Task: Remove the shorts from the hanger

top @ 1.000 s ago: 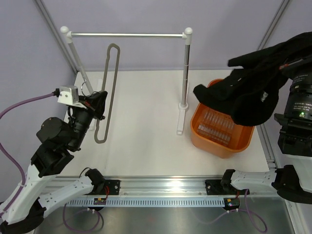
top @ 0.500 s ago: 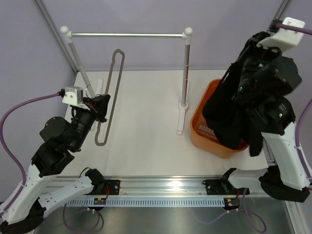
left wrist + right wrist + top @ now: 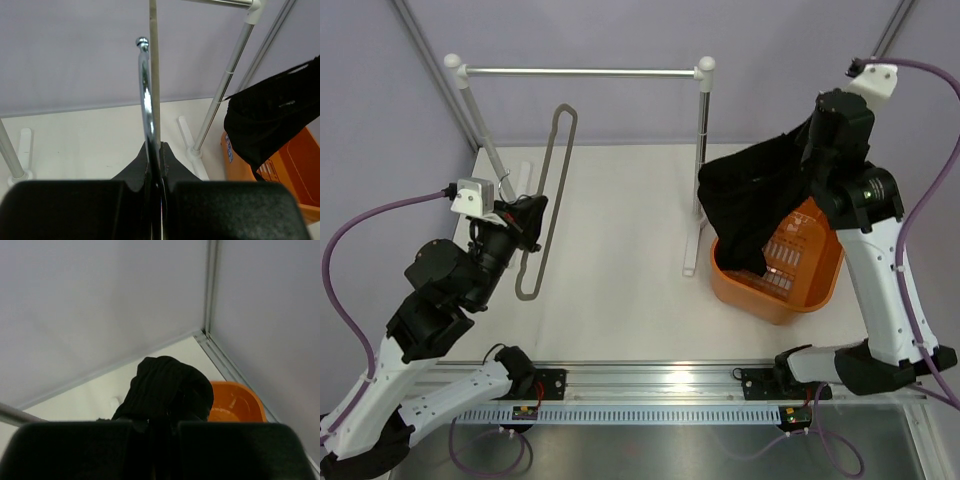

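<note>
The shorts point(image 3: 752, 195) hang as a limp black bundle from my right gripper point(image 3: 813, 150), which is shut on them above the orange basket point(image 3: 800, 290). One end dangles down into the basket. In the right wrist view the shorts point(image 3: 167, 387) bunch up over the shut gripper point(image 3: 161, 424). The hanger point(image 3: 546, 205) is a bare grey loop tilted above the table's left side. My left gripper point(image 3: 527, 217) is shut on it near its lower half. The left wrist view shows the hanger point(image 3: 145, 95) rising from between the shut jaws of the gripper point(image 3: 154, 151), with the shorts point(image 3: 272, 117) off to the right.
A silver clothes rail point(image 3: 582, 72) with white joints spans the back. Its right post point(image 3: 702, 150) stands just left of the shorts and the basket point(image 3: 235, 404). Its left post point(image 3: 483, 140) leans beside the hanger. Purple walls close in the back and sides.
My right arm has swung in from the far right and spread the shorts leftwards over the basket. The left gripper and hanger have barely shifted.
</note>
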`<move>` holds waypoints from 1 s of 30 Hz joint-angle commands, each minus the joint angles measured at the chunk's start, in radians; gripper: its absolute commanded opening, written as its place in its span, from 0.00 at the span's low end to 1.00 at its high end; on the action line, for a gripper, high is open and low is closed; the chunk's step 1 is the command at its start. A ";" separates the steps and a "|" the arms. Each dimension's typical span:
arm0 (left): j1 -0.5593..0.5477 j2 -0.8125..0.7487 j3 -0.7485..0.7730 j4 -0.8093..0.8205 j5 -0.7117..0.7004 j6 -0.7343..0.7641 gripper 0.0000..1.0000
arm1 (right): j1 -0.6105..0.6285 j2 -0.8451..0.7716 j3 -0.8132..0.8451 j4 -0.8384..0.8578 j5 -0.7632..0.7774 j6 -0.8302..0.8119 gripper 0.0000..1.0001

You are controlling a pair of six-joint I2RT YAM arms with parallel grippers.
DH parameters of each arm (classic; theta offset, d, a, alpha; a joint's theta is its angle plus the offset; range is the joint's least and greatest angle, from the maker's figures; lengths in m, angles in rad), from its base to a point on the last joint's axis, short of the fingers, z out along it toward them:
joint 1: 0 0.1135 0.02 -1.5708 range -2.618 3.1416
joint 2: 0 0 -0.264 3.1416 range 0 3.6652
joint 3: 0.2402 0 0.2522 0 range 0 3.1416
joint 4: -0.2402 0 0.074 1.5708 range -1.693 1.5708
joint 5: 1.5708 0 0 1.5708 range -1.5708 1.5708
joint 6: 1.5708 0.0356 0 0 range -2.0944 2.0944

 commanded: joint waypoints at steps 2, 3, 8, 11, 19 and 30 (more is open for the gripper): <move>0.003 0.005 0.005 0.006 0.020 0.006 0.00 | -0.090 -0.203 -0.271 -0.036 -0.089 0.228 0.00; 0.003 0.012 0.018 -0.012 0.022 0.003 0.00 | -0.091 -0.226 -0.320 -0.018 -0.094 0.236 0.00; 0.003 0.039 0.029 -0.040 0.036 0.000 0.00 | -0.094 -0.256 -0.487 -0.036 -0.126 0.290 0.01; 0.003 0.050 0.038 -0.066 0.040 -0.008 0.00 | -0.096 -0.256 -0.540 -0.042 -0.149 0.313 0.47; 0.003 0.166 0.154 -0.193 0.033 -0.035 0.00 | -0.094 -0.308 -0.570 -0.024 -0.224 0.313 0.99; 0.182 0.491 0.493 -0.261 0.256 -0.060 0.00 | -0.094 -0.392 -0.609 -0.013 -0.387 0.284 0.99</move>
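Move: The shorts, still pinched in the right hand, trail down and to its left, their middle some 9 cm left, 3 cm nearer the base and 12 cm below. The orange basket they are bound for lies about 40 cm below that hand, roughly 5 cm back and 2 cm left. The rack's right post stands about 20 cm left and 5 cm ahead, its middle some 25 cm lower. From the left hand, the basket is about 47 cm right, 9 cm ahead and 33 cm below. The shorts are lowered fast towards the orange basket, the right hand sinking some 17 cm while easing about 4 cm back and tipping nose-down. Partway down its fingers open wide and let go of them; it then rises about 3 cm, drawing slightly farther back. The left hand keeps its grip on the hanger, dips about 4 cm, then pushes forward and right, tilting down and rising a little. ##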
